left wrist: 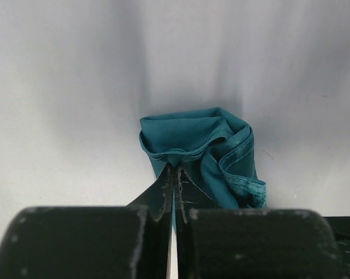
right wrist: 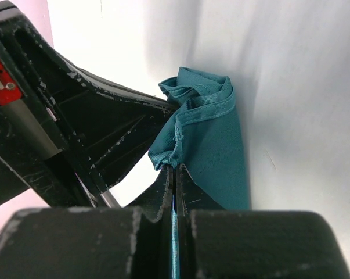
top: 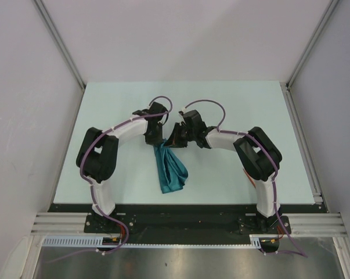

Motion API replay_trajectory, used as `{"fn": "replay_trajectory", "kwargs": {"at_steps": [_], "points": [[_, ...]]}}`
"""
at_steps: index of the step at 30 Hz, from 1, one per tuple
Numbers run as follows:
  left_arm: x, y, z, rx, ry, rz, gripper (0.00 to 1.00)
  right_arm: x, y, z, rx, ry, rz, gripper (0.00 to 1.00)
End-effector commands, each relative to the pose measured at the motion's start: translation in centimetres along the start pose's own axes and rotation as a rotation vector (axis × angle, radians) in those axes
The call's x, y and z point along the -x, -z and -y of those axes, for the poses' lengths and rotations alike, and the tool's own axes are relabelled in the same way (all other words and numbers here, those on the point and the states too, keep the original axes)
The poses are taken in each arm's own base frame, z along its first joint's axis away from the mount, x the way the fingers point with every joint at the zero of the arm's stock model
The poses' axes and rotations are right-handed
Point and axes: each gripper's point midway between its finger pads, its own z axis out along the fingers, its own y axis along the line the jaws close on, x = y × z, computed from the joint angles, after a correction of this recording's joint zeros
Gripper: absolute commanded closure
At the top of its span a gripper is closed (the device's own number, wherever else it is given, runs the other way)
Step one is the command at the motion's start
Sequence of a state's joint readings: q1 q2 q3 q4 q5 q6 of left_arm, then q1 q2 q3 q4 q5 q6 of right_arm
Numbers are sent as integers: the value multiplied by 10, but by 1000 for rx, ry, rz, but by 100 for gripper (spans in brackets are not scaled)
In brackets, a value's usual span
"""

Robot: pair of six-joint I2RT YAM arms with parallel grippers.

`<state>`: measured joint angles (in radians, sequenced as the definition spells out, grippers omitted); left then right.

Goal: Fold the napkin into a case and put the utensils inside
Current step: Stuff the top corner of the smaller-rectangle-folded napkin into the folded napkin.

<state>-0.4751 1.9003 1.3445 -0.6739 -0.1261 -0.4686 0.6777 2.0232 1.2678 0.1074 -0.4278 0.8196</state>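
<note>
The teal napkin (top: 170, 170) hangs bunched near the table's middle, its top held up and its lower end trailing toward the near edge. My left gripper (top: 155, 139) is shut on the napkin's (left wrist: 201, 142) upper hem, the cloth pinched between its black fingertips (left wrist: 169, 177). Right beside it my right gripper (top: 175, 138) is also shut on the napkin (right wrist: 212, 139), with a strip of teal showing between its jaws. In the right wrist view the left gripper's black body (right wrist: 76, 128) stands close at the left. The utensils are partly hidden under my right arm.
The pale table (top: 116, 110) is bounded by metal rails at the sides and a black rail at the near edge (top: 186, 209). White walls stand around it. Both arms bend inward over the table's middle.
</note>
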Motion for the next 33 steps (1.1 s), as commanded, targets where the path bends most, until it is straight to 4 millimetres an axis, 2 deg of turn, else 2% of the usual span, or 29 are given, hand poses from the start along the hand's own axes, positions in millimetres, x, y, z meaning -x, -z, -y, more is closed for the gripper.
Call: {"fn": "replay_trajectory", "kwargs": {"at_steps": [1, 7, 9, 10, 13, 19, 23, 24, 26, 29, 30, 32, 33], "points": [[17, 24, 15, -81, 3, 68, 100, -2, -7, -9, 33, -33, -11, 100], [5, 26, 28, -199, 23, 11, 100, -13, -24, -10, 35, -131, -11, 100], [1, 26, 29, -232, 34, -6, 100, -15, -31, -3, 32, -182, -4, 100], [-2, 27, 31, -252, 36, -21, 100, -13, -34, -7, 54, -185, 4, 100], [-4, 31, 30, -274, 44, -17, 100, -13, -43, 1, 49, -228, 2, 100], [1, 42, 25, -294, 60, 10, 100, -20, -46, 23, -2, -270, 54, 100], [-9, 38, 28, -320, 62, -26, 100, -15, -53, 19, 27, -237, 54, 100], [-11, 36, 28, -320, 62, -35, 100, -9, -54, 9, 59, -220, 55, 100], [-16, 33, 27, -320, 64, -51, 100, -8, -56, 8, 89, -218, 41, 100], [-18, 32, 23, -301, 71, -44, 100, 7, -52, -4, 187, -176, 70, 100], [-18, 31, 22, -297, 73, -44, 100, 12, -52, -16, 220, -140, 68, 100], [-17, 27, 18, -288, 89, -49, 100, 10, -58, -17, 208, -25, 28, 100], [-15, 28, 19, -301, 99, -48, 100, -1, -61, -15, 211, -19, -31, 100]]}}
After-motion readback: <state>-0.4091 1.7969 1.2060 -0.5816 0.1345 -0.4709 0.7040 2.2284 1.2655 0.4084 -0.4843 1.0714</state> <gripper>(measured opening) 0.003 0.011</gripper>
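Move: The right hand holds the napkin's top corner up; the folded napkin's open far end lies about 5 cm to its left, 1 cm ahead and some 4 cm below. The napkin's near end is roughly 18 cm back from the right hand, level with it sideways and 6 cm lower. From the left hand, the open end is right at its fingertips, about 1 cm to the right and 1 cm below, and the held corner some 5 cm right, 1 cm back and 3 cm higher. Down about 4.5 cm and left about 3.5 cm goes the right hand, its shut fingers still pinching the corner and tipping some 10 degrees steeper as they push it into the fold at the open end. The left hand, fingers kept shut at the hem, draws back about 2.5 cm and slightly right, bobbing up and down again, its fingertips swinging some 15 degrees rightward until they are close beside the right gripper. ##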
